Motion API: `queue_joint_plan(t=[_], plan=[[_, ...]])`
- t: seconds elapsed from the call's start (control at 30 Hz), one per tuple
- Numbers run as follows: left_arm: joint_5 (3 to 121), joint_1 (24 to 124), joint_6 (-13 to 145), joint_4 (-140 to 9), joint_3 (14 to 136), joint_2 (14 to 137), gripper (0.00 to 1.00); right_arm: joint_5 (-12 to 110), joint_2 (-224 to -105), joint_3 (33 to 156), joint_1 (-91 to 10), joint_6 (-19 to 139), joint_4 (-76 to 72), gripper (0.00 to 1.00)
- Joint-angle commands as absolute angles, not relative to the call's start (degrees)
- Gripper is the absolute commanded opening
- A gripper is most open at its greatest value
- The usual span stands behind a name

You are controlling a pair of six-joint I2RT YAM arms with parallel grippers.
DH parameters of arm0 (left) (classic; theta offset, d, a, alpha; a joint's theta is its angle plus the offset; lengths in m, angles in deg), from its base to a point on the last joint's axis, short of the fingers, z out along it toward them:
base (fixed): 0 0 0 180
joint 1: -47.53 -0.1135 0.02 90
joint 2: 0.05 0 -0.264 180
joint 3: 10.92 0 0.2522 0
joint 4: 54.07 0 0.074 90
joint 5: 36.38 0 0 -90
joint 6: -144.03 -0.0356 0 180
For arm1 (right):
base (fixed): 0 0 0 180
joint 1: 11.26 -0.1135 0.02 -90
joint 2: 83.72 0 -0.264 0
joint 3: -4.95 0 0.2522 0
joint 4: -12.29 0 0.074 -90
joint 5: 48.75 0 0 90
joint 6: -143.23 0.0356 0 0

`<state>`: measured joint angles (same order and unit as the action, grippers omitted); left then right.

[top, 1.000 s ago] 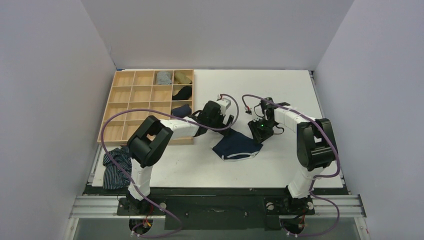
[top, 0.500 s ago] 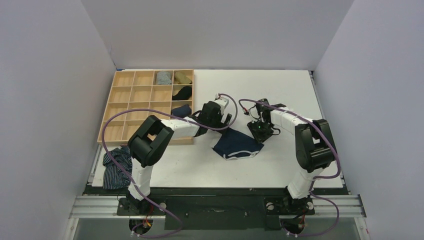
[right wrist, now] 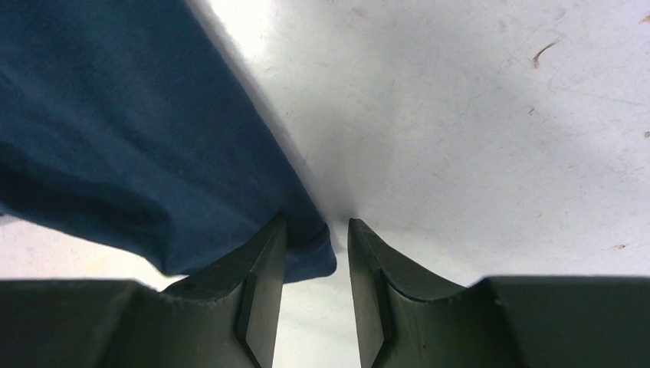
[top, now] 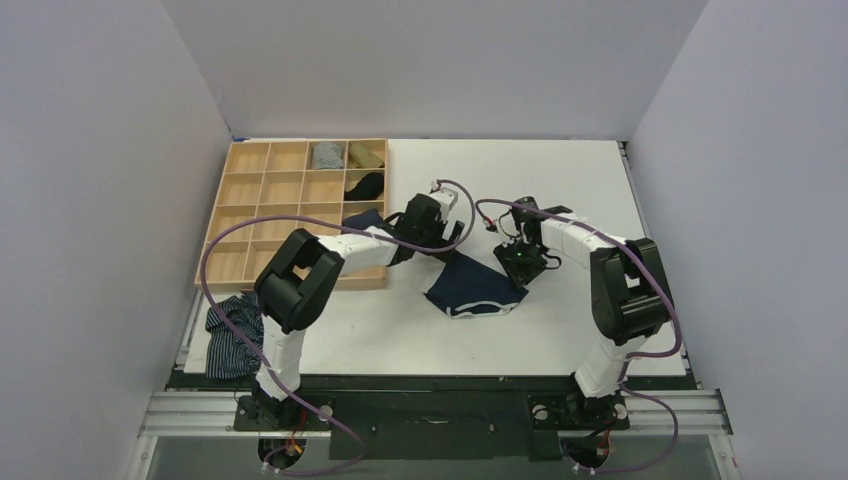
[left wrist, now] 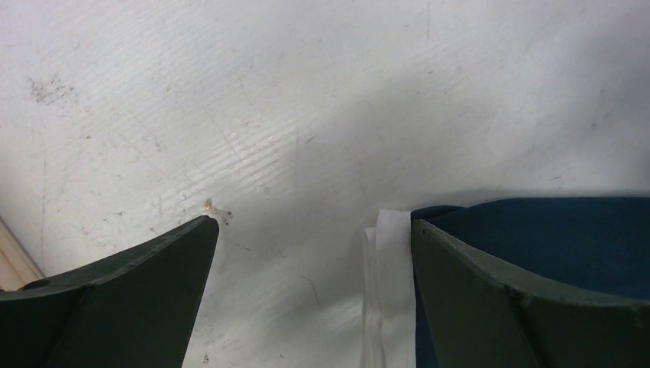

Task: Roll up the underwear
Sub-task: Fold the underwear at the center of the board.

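Note:
The underwear (top: 474,287), navy briefs with white trim, lies spread flat on the white table between the two arms. My left gripper (top: 443,246) hovers at its far left corner. In the left wrist view this gripper (left wrist: 314,224) is open wide, with the white waistband (left wrist: 391,291) and navy fabric (left wrist: 552,238) by its right finger. My right gripper (top: 519,267) is at the far right corner. In the right wrist view its jaws (right wrist: 316,223) stand a little apart, and the fabric corner (right wrist: 310,257) pokes into the gap, unpinched. The navy cloth (right wrist: 115,138) runs off to the left.
A wooden compartment tray (top: 262,190) stands at the far left and holds a grey roll (top: 327,155), an olive roll (top: 366,153), a black roll (top: 366,184) and a navy roll (top: 362,220). A striped garment (top: 232,335) lies crumpled at the front left edge.
My left gripper has drawn back a little toward the far side of the table, away from the underwear's corner. My right gripper has barely moved. The underwear lies much as before.

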<state>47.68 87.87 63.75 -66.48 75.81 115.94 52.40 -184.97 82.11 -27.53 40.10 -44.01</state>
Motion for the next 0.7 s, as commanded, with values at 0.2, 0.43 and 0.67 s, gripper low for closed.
queue_joint_plan(t=[0.2,0.43,0.67], plan=[[57.18,87.58,64.99,-73.94,82.51,113.18,0.97,59.88,-183.31,88.89,-27.51,34.43,-51.75,0.33],[59.5,86.75,61.04,-75.7,76.25,107.7,0.97,62.2,-181.89,87.42,-25.64,34.34,-52.22,0.33],[60.07,87.49,52.61,-77.54,68.87,102.05,0.97,60.87,-180.98,83.79,-26.69,33.74,-51.11,0.33]])
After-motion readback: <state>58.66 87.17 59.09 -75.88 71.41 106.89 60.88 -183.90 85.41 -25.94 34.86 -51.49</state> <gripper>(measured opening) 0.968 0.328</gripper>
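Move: The folded underwear's middle lies about 8 cm back and 7 cm right of the open left hand, a centimetre or so below it, its far left corner beside that hand's right finger. The wooden box's middle is some 28 cm left of the left hand and 8 cm farther out, and the navy roll in it about 15 cm left and 6 cm ahead. From the right hand, at the underwear's right corner, the middle is about 8 cm left and 1 cm ahead, slightly below. The left hand, wide open throughout, rises some 2 cm while edging to its right at the far left corner of the underwear, then draws back about 5 cm and swings left, keeping that height alongside the white-trimmed left edge, as the wrist turns some 10 degrees clockwise. Meanwhile the right hand lifts clear of the right corner, about 2.5 cm up with a small shift left and back, its fingers keeping their narrow gap and holding nothing. ##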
